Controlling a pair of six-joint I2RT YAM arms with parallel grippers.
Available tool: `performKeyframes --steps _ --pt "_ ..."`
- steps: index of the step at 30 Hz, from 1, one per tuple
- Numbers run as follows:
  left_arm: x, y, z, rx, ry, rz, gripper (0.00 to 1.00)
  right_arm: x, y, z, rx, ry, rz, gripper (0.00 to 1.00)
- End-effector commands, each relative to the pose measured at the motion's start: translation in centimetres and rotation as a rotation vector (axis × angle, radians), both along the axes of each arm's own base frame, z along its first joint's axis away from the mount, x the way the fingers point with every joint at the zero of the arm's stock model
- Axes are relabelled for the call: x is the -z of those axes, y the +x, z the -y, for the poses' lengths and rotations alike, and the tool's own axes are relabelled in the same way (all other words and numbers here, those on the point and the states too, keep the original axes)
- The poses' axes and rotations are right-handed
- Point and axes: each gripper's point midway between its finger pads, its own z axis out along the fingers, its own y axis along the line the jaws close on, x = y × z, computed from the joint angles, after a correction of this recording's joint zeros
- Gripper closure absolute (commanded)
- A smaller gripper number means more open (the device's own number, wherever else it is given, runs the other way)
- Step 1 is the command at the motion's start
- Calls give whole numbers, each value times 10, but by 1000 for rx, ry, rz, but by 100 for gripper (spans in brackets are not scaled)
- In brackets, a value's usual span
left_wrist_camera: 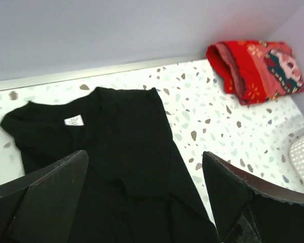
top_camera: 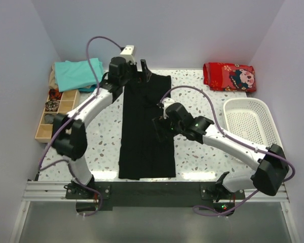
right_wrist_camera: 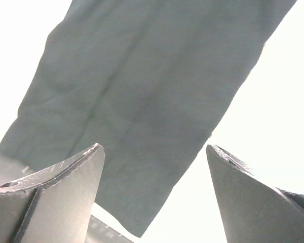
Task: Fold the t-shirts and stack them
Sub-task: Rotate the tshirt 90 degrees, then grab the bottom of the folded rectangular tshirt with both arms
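A black t-shirt lies on the speckled table, folded lengthwise into a long narrow strip that runs from the back to the front edge. In the left wrist view its collar end shows a small white patch. My left gripper hovers open over that collar end, nothing between its fingers. My right gripper stands open above the strip's right edge about halfway along, holding nothing. Folded teal t-shirts sit at the back left corner.
A folded red patterned cloth lies at the back right. A white mesh basket stands at the right edge. A wooden compartment tray with small items sits on the left, below the teal pile.
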Motion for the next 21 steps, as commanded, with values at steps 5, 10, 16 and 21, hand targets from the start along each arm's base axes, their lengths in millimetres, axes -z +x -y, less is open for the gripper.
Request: performKeyframes --steps 5,10,16,21 --pt "79 -150 -69 -180 -21 -282 0 37 4 84 256 -102 -81 14" --pt "118 -246 -77 -181 -32 -448 1 52 -13 95 287 -95 -162 13" --pt "139 -321 -87 -226 -87 -593 2 71 -31 86 284 -21 -266 13" --pt "164 -364 -100 -276 -126 -715 4 82 -46 85 283 20 -322 13"
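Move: The black t-shirt lies lengthwise below both hands. Its near-left corner is about 45 cm back from the left hand, 11 cm to its left and 19 cm below; the collar end is some 10 cm ahead of that hand. From the right hand, the shirt's near-right corner is roughly 17 cm back, 6 cm to the right and 12 cm below, with the near-left corner about 25 cm to the left of that corner. Touching nothing, both open hands head for the shirt's near end. The left sweeps back some 33 cm along the shirt, drifting left to its left edge, rising slightly before it sinks well below its starting height, its fingers tipping down about 30 degrees. The right swings right off the shirt to just beyond its right edge, turning slightly clockwise, and sinks about 9 cm as it eases back and tips down. ##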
